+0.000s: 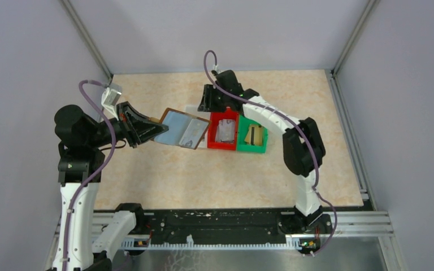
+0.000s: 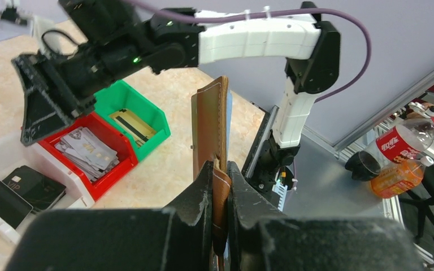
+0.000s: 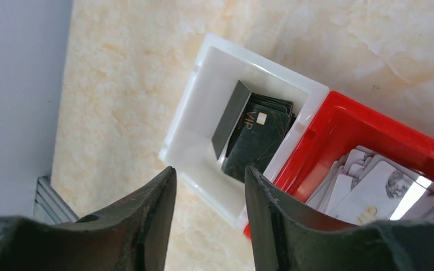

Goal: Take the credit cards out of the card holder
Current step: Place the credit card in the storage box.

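Note:
My left gripper [image 1: 147, 129] [image 2: 221, 175] is shut on an edge of the open brown card holder [image 1: 181, 129] [image 2: 212, 130] and holds it off the table, its pale sleeves facing up. My right gripper [image 1: 209, 100] [image 3: 210, 175] hangs open above the far end of a white bin [image 3: 183, 96], with nothing between its fingers. Black credit cards [image 3: 254, 135] [image 2: 25, 186] lie in that bin, and one black card [image 3: 230, 118] stands tilted against the stack. Silvery cards [image 1: 224, 131] [image 3: 373, 192] fill the red bin [image 1: 212, 144]. Gold cards [image 1: 253, 135] [image 2: 131, 123] lie in the green bin [image 1: 251, 149].
The three bins stand side by side at mid-table, white, red, green from left to right. Grey walls close the table on three sides, and a metal rail [image 1: 231, 228] runs along the near edge. Drink bottles [image 2: 398, 149] lie beyond the table's edge.

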Action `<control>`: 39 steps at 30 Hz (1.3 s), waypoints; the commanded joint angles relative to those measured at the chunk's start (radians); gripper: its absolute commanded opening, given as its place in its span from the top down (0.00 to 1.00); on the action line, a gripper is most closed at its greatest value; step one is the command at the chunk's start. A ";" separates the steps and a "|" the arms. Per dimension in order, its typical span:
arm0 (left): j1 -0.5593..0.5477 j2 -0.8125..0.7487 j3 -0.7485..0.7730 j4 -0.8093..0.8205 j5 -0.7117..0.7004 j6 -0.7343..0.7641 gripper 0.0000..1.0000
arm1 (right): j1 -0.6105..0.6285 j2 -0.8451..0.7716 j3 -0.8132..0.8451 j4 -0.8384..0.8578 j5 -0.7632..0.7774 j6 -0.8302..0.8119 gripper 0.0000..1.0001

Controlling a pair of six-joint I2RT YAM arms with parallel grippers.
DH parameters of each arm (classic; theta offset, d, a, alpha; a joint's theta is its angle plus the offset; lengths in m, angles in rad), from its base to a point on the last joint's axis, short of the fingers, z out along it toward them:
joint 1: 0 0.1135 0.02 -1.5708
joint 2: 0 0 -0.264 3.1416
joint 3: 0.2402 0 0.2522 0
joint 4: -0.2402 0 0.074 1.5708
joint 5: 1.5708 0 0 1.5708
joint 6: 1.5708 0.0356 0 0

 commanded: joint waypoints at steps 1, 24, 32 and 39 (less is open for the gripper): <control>0.002 -0.002 -0.007 0.067 0.030 -0.024 1.00 | 0.001 -0.226 -0.051 0.071 0.033 -0.037 0.48; 0.002 0.043 -0.074 0.217 0.229 -0.187 1.00 | -0.039 -0.789 -0.511 0.625 -0.690 0.088 0.01; 0.002 0.045 -0.086 0.142 0.297 -0.096 1.00 | 0.084 -0.662 -0.256 0.321 -0.804 -0.172 0.01; 0.002 0.046 -0.082 0.105 0.361 -0.029 1.00 | 0.201 -0.569 -0.090 0.018 -0.771 -0.417 0.01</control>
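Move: The card holder, open in the left hand, has its middle about 24 cm back from the right hand, roughly 2 cm to its left and 26 cm above it. The white box with the black cards lies some 14 cm below the right hand, about 4 cm ahead and 2 cm left; the red box is level with the white one, 10 cm further right. From the left hand, the holder's middle is about 5 cm to the right, neither ahead nor back, at its own height. The empty right hand leaves the white box for the card holder: it climbs while drawing back, about 25 cm each way, bowing some 9 cm right before swinging back left. Its half-open fingers spread wide and the wrist turns strongly counter-clockwise to point left at the holder. The left hand keeps its pinch on the holder, easing about 3 cm back and 2 cm down as it turns some 15 degrees clockwise. ##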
